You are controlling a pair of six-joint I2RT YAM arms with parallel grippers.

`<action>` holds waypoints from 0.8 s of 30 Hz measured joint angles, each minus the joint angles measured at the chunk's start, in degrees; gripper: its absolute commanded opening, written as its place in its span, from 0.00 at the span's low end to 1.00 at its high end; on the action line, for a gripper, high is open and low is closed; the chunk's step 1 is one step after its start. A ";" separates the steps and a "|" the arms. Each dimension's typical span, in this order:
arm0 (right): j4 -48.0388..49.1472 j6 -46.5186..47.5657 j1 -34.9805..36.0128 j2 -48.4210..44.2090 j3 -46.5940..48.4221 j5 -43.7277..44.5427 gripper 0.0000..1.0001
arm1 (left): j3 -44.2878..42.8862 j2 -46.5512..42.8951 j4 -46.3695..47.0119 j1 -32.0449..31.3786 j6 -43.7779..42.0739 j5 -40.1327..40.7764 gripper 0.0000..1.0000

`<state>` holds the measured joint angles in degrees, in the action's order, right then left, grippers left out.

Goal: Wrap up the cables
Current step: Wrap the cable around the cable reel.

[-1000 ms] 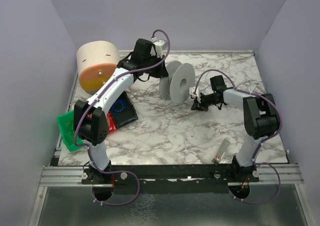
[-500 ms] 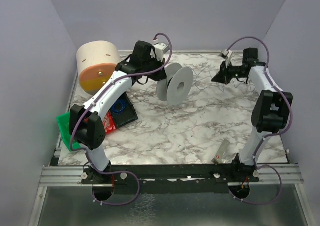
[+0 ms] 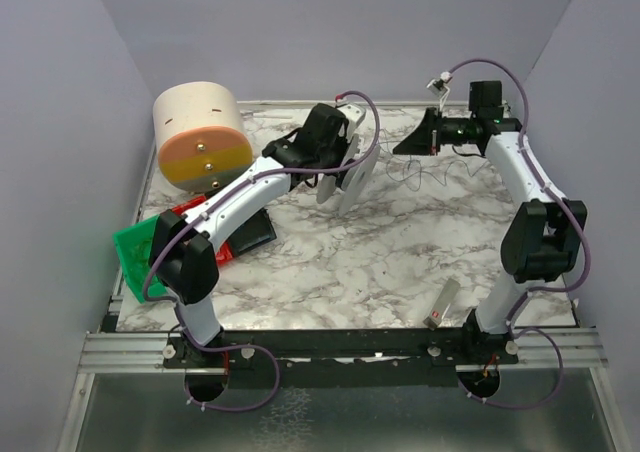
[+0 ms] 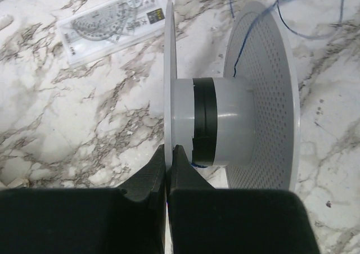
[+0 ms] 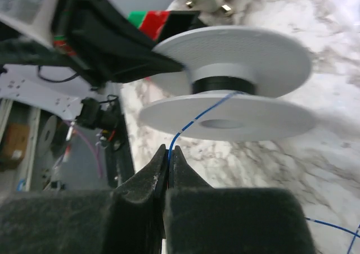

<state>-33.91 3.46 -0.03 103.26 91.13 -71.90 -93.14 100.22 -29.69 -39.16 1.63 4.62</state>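
A white spool (image 3: 352,168) with two wide flanges and a black-wound hub (image 4: 205,122) is held off the table at the back middle. My left gripper (image 4: 169,150) is shut on the edge of one flange (image 4: 168,68); it shows in the top view (image 3: 335,160) too. The cable is a very thin blue-grey wire (image 5: 197,119) running from the hub to my right gripper (image 5: 169,151), which is shut on it just right of the spool (image 3: 402,148). The loose rest of the wire lies wavy on the table (image 3: 432,177), and loops of it show in the left wrist view (image 4: 306,33).
A big cream cylinder with an orange face (image 3: 200,137) stands at the back left. A green tray (image 3: 133,254) and a black tray (image 3: 252,228) lie at the left edge. A small clear item (image 3: 444,302) lies front right. A clear ruler pack (image 4: 112,23) lies beyond the spool.
My left arm has kept the spool in about the same place and tilted it. My right gripper swung from beside the spool out to the back right, then came left towards the spool, holding the wire.
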 measured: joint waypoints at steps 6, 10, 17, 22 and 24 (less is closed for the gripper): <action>17.03 -17.75 4.94 -4.50 -9.14 -5.57 0.00 | 0.11 1.11 1.22 -0.90 -0.50 4.33 0.00; 32.09 -30.97 5.35 -5.05 -15.56 -7.76 0.01 | 0.04 2.29 1.36 -2.67 -0.57 8.04 0.00; 35.82 -31.65 12.68 -5.05 -17.99 -7.96 0.01 | -2.29 4.70 1.31 -3.28 2.62 11.28 0.00; 34.14 -26.58 15.52 -5.51 -21.46 -7.82 0.01 | -4.83 4.70 0.70 -2.51 5.22 10.47 0.00; 34.14 -25.22 15.80 -5.81 -23.43 -7.72 0.01 | -5.77 4.72 -0.07 -1.40 6.14 8.24 0.00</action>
<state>0.23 -21.76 15.77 97.45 67.70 -79.61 -98.91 104.95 -29.76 -40.56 7.77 12.86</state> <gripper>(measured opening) 0.006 0.016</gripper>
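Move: The right fingers hold the blue cable; the cable reel it is being wound on has its middle about 10 cm to their left, some 3 cm back and 8 cm lower. Loose blue loops lie on the table about 6 cm right of the right hand, 5 cm farther out and 22 cm down. The left hand grips the reel's left flange by its upper rim, with the reel's middle roughly 3 cm ahead, 5 cm right and 6 cm below; the protractor pouch is about 13 cm ahead of the left hand, 2 cm left and 18 cm down. Back and to the left, about 10 cm each way, the right hand carries the pinched cable from beyond the reel past its right flange to the near side, rising slightly before sinking and turning some 20 degrees counter-clockwise. The left hand keeps its pinch on the left flange, edges forward about 2 cm with a small dip and return, and turns roughly 10 degrees counter-clockwise. ##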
